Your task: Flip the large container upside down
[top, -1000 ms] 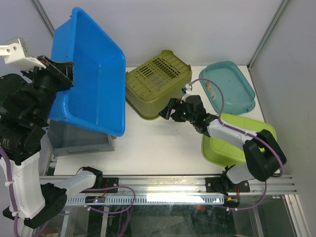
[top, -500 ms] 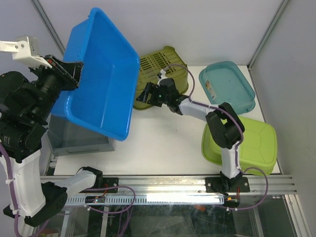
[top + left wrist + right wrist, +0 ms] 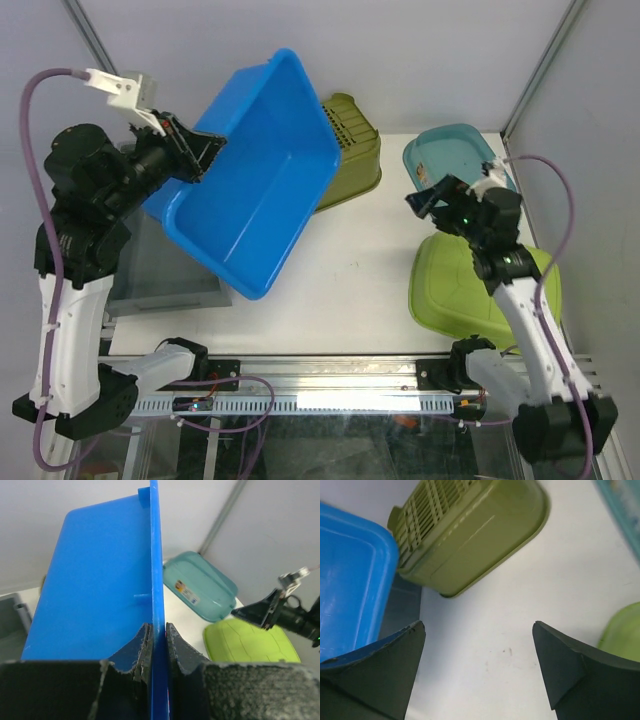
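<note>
The large container (image 3: 255, 180) is a blue rectangular tub, held in the air and tilted steeply, with its open side facing down-right toward the camera. My left gripper (image 3: 195, 155) is shut on its rim at the upper left. In the left wrist view the fingers (image 3: 157, 627) pinch the thin blue rim of the tub (image 3: 95, 580). My right gripper (image 3: 425, 197) hovers open at the right, apart from the tub. In the right wrist view its jaws (image 3: 477, 625) stand wide over bare table, and a corner of the tub (image 3: 350, 580) shows at left.
An olive slatted basket (image 3: 350, 150) lies upside down behind the tub, also seen in the right wrist view (image 3: 470, 535). A teal tub (image 3: 460, 170) sits at the back right. A lime-green upturned tub (image 3: 480, 290) lies under the right arm. A grey bin (image 3: 160, 275) stands at left.
The left arm has swung the blue tub rightward, covering part of the olive basket. The right arm has pulled back from the basket to the right side.
</note>
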Robot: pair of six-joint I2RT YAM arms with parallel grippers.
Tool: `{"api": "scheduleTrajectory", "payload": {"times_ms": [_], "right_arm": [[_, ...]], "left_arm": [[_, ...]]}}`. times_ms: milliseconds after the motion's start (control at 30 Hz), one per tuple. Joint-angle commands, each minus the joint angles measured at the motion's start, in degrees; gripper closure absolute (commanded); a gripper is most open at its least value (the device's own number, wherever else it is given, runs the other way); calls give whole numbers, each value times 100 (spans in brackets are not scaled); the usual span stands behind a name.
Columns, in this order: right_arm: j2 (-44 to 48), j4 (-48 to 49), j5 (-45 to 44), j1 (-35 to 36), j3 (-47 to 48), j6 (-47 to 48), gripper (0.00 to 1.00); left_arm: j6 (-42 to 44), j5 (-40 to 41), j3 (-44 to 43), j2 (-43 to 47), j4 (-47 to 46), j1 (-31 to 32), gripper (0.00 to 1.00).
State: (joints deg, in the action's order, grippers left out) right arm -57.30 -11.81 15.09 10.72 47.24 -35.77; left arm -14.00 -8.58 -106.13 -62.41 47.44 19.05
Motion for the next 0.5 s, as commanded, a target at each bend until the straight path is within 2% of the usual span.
{"api": "scheduleTrajectory", "payload": {"times_ms": [0, 133, 267, 467], "right_arm": [[1186, -1551, -406, -526, 16, 857, 7], [1631, -2331, -641, -644, 458, 1086, 7], [1813, -2555, -592, -643, 954, 1105, 7], [1745, -2547, 58, -643, 1567, 645, 7]], "left_arm": [[51, -1467, 250, 32, -2133, -14, 100], [77, -1985, 736, -32, -2634, -9, 100], [206, -2416, 1589, -2, -3442, 227, 100], [1555, -865, 2468, -144, -3990, 1840, 100]]}}
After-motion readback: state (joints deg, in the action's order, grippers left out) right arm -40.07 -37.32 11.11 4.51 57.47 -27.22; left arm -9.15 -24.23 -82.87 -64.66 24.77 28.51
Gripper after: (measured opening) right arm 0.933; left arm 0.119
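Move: My left hand already pinches the blue container's rim high up; the upturned olive basket lies about 18 cm ahead, 17 cm to the right and 42 cm below, the grey bin some 20 cm left, 6 cm ahead and equally low. From my open right hand the blue container's middle is roughly 30 cm left, 7 cm back and 17 cm higher. The green lid sits 12 cm back and 18 cm right of that hand, the teal tub 16 cm ahead and 19 cm right, both some 20 cm down. Keeping my pinch on the rim, I swing the blue container with my left hand about 11 cm to the right and, increasingly, down, turning the wrist some 25 degrees clockwise, away from the grey bin and in towards the olive basket. My right hand, fingers still wide open, draws back, right and up from the basket, easing off as it goes. ##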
